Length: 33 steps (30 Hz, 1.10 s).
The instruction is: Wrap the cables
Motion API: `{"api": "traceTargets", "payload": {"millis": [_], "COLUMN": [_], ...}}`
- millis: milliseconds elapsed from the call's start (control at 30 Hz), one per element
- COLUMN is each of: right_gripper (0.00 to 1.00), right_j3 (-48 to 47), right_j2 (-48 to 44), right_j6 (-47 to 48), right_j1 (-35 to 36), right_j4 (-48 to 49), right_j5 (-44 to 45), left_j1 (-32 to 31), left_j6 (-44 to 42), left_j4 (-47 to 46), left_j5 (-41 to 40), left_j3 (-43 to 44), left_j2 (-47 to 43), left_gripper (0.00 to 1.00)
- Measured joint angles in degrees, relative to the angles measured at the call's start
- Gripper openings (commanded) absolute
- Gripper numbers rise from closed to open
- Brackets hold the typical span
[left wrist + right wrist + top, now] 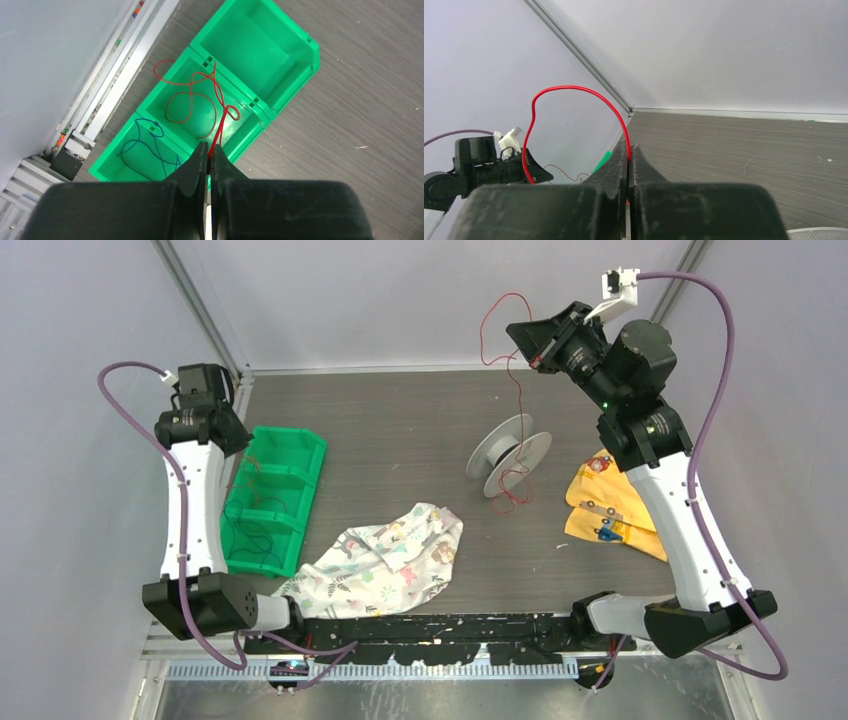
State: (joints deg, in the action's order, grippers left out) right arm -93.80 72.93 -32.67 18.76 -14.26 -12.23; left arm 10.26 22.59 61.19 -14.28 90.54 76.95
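Note:
One thin red cable (518, 392) hangs loose in front of a grey spool (510, 455) on the table, down from my right gripper (524, 344), which is raised near the back wall. In the right wrist view that gripper (628, 151) is shut on the cable (569, 87), which arcs up out of the fingertips. Another red cable (217, 135) lies coiled in the middle compartment of the green bin (280, 95). My left gripper (209, 151) hangs above the bin, shut on a strand rising from that coil.
A blue wire (142, 145) lies in the bin's near compartment; its far compartment holds nothing. A patterned cloth (390, 560) lies at the front middle. A yellow cloth (610, 510) sits by the right arm. A loose red tail (515, 492) trails beside the spool.

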Motion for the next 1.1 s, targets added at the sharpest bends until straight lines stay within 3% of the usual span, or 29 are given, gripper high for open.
{"api": "traceTargets", "payload": {"millis": [267,567,933,1100], "right_gripper": [0.01,0.01,0.01,0.01], "right_j3": [1.0,2.6,4.4,4.5], "right_j2": [-1.1,-1.2,-2.4,-3.7], "right_j6": [0.2,0.2,0.4,0.8], "right_j1": [0.0,0.0,0.0,0.0], "right_j4": [-0.6,-0.7,-1.2,-1.3], "right_j5": [0.8,1.0,1.2,1.5], "left_j1": [0.0,0.0,0.0,0.0], "left_j6": [1.2,1.5,4.2,4.5], "left_j4": [-0.1,1.2,-2.9,-5.1], "left_j5": [3.0,5.2,13.0,13.9], "left_j3": [-2.5,2.5,-13.9,-16.9], "left_j2": [0.0,-3.5,0.2,3.4], "left_gripper": [0.0,0.01,0.0,0.01]}}
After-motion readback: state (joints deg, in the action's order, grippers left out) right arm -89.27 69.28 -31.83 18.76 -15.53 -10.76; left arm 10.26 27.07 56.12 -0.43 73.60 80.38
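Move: Below the left hand, which still holds a red cable, the green tray's middle compartment lies roughly 2 cm ahead, 3 cm left and 18 cm down. The compartment with the blue cable is about 10 cm back and 5 cm left; the patterned cloth some 15 cm back and 22 cm right. The right hand, still pinching another red cable, has the white spool about 3 cm ahead, 3 cm right and 34 cm below; the yellow pouch lies about 5 cm back and 29 cm right. Bobbing once over the tray, the left hand dips slightly, lifts about 4 cm, then plunges some 14 cm towards it, drifting about 5 cm right and tipping its shut fingers nearer to straight down, the red cable still pinched. The right hand keeps its own cable hanging above the spool and sinks about 2 cm. ##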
